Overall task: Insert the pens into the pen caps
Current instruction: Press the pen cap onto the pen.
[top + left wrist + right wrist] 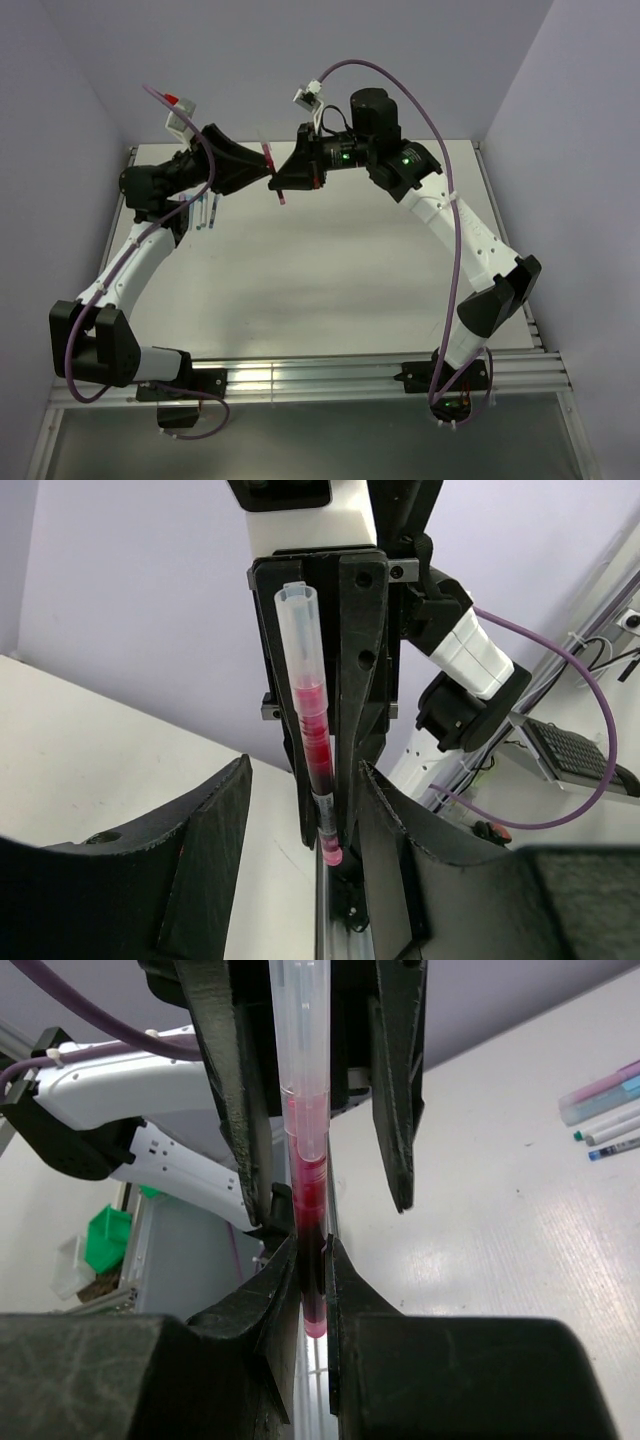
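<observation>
A red pen point(316, 750) stands upright in the air above the back of the table. My right gripper point(308, 1255) is shut on its lower part. A pale see-through pen cap point(298, 630) sits over the pen's upper end. My left gripper point(303, 772) faces the right one, jaws open. Its fingers point(232, 1090) stand on either side of the pen cap point(300, 1030) without touching it. From above, the pen point(270, 160) shows between the left gripper point(260, 172) and the right gripper point(284, 182).
Several loose pens and caps point(605, 1110) point(205, 212) lie on the white table, seen from above beside the left arm. A metal rail point(380, 375) runs along the table's near edge. Purple walls close in the back and both sides.
</observation>
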`<state>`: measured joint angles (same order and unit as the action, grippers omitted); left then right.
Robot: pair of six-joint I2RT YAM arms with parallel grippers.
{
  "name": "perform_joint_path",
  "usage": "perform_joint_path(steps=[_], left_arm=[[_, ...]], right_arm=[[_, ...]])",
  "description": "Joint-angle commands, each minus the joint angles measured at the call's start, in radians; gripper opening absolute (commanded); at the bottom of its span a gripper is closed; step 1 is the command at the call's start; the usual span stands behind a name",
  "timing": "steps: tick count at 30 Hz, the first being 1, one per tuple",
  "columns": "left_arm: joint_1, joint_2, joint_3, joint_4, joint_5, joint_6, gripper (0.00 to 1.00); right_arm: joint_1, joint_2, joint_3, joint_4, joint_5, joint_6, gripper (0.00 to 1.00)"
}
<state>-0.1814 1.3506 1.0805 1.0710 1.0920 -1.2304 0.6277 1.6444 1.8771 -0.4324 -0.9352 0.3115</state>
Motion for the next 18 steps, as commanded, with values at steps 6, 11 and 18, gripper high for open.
perform_joint_path(steps=[6,11,18], left_arm=[[-0.013,-0.028,-0.008,0.151,-0.047,-0.053,0.44],[-0.013,-0.022,-0.007,0.182,-0.060,-0.093,0.18],[-0.010,-0.015,0.004,0.163,-0.063,-0.127,0.00]], right_arm=[[0.023,-0.020,0.001,0.075,-0.010,0.034,0.00],[0.026,-0.018,-0.009,0.080,-0.024,0.031,0.00],[0.027,-0.024,-0.032,0.080,-0.016,0.024,0.14]])
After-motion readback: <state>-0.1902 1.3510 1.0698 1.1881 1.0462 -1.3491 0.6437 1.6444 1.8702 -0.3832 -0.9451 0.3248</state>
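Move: My right hand holds the red pen nearly upright with the clear cap already on its upper end; the cap's middle is about 5 cm above my right hand, some 2 cm forward and level sideways. From my half-open, empty left hand the pen cap is about 4 cm up, 1 cm forward and 2 cm to the right. The pen's barrel is about 2 cm to that hand's right, 1 cm below and level fore and aft. I shut my left fingers fully from about half open beside the pen's barrel, below the cap, while that hand rises about 1.5 cm, drifts back 1 cm and rolls slightly. My right hand keeps its pinch on the pen, nearly still, easing less than a centimetre up, back and left. ##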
